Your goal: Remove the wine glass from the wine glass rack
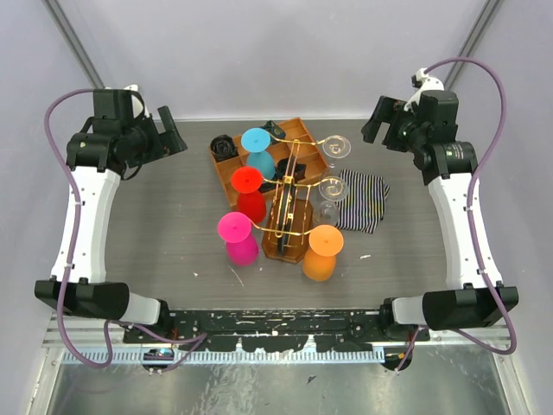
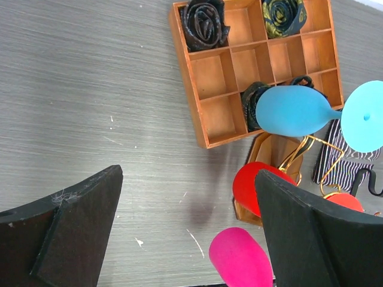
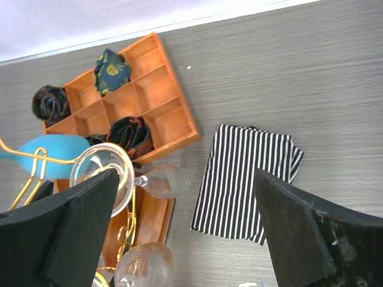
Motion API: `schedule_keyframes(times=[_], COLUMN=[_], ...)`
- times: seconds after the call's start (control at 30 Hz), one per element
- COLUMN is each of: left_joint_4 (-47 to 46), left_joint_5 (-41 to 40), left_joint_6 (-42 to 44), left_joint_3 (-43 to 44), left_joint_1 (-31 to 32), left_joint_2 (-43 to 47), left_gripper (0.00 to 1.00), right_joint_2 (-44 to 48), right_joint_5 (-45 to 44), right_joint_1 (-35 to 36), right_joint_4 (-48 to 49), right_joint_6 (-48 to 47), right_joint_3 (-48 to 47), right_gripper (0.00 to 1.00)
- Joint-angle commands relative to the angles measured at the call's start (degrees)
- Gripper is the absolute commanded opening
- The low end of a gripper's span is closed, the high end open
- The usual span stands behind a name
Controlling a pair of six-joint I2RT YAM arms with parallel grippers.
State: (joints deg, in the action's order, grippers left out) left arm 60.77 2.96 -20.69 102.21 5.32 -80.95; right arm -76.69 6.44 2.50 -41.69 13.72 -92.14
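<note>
The wine glass rack (image 1: 289, 216), gold wire on a brown wooden base, stands mid-table. Blue (image 1: 257, 143), red (image 1: 247, 181), pink (image 1: 233, 229) and orange (image 1: 326, 242) glasses hang upside down on it, with two clear wine glasses (image 1: 336, 147) (image 1: 332, 188) on its right side. My left gripper (image 1: 173, 138) is open and empty, high at the far left; its view (image 2: 188, 179) looks down on the blue glass (image 2: 293, 110). My right gripper (image 1: 376, 121) is open and empty, high at the far right; its view (image 3: 185, 176) shows a clear glass (image 3: 164, 181).
A flat wooden compartment tray (image 1: 304, 131) holding rolled dark cloths lies behind the rack. A black-and-white striped cloth (image 1: 363, 201) lies right of the rack, also in the right wrist view (image 3: 248, 179). Bare grey table surrounds both sides.
</note>
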Motion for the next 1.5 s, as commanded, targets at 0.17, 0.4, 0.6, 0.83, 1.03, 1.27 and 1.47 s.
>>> schedule_keyframes(times=[0.17,0.4,0.6,0.83,1.03,1.27,1.47], left_joint_4=[-0.4,-1.01,-3.01,-3.88,-2.78,-2.2,-1.47], left_joint_5=[0.0,-1.65,-0.83,1.68,1.05,0.1,-0.28], left_joint_6=[0.65,1.5,0.39,-1.98,-2.69,-2.61,-2.18], left_joint_3=[1.04,-2.23,-6.07,-9.18,-9.61,-10.34,-10.01], left_joint_1=[2.3,2.45,2.41,2.43,2.41,2.41,2.37], left_joint_2=[-1.14,0.97,2.55,4.32,5.28,5.72,5.64], left_gripper=[0.99,0.99,0.99,0.99,0.99,0.99,0.99], right_joint_2=[0.9,-4.97,-10.12,-17.65,-26.36,-35.22,-40.48], right_joint_5=[-9.71,-3.16,-5.21,5.16,18.92,26.5,9.47], right_joint_1=[-5.06,-9.31,-6.37,-5.54,-3.77,-0.94,-3.07], right_joint_4=[-1.1,-2.08,-4.38,-0.05,4.96,7.76,1.23], right_joint_6=[6.25,9.72,6.87,9.39,14.27,17.12,13.87], right_joint_3=[4.66,10.42,9.31,14.45,13.43,14.3,12.3], right_gripper=[1.0,1.0,1.0,1.0,1.0,1.0,1.0])
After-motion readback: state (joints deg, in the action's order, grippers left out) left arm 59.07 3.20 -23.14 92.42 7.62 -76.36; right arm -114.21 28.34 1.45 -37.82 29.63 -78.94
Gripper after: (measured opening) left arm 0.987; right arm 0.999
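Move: The farther of the two clear wine glasses hangs about 12 cm left of the right gripper, roughly level with it fore and aft and some 22 cm lower. The nearer clear glass hangs about 11 cm back from that one. The striped cloth lies almost straight under the gripper, some 35 cm down, and the wooden tray's middle is about 22 cm left and 8 cm ahead. From the left gripper the farther clear glass is some 39 cm right and 4 cm ahead. Drop the open right gripper about 31 cm to low beside the farther clear glass, swinging it out to the right first, then sweeping back left over the cloth towards the bowl. Tip the fingers down some 50 degrees on the way and roll them so they end up pointing down and leftward. Let the open left gripper ease slightly down and back. ##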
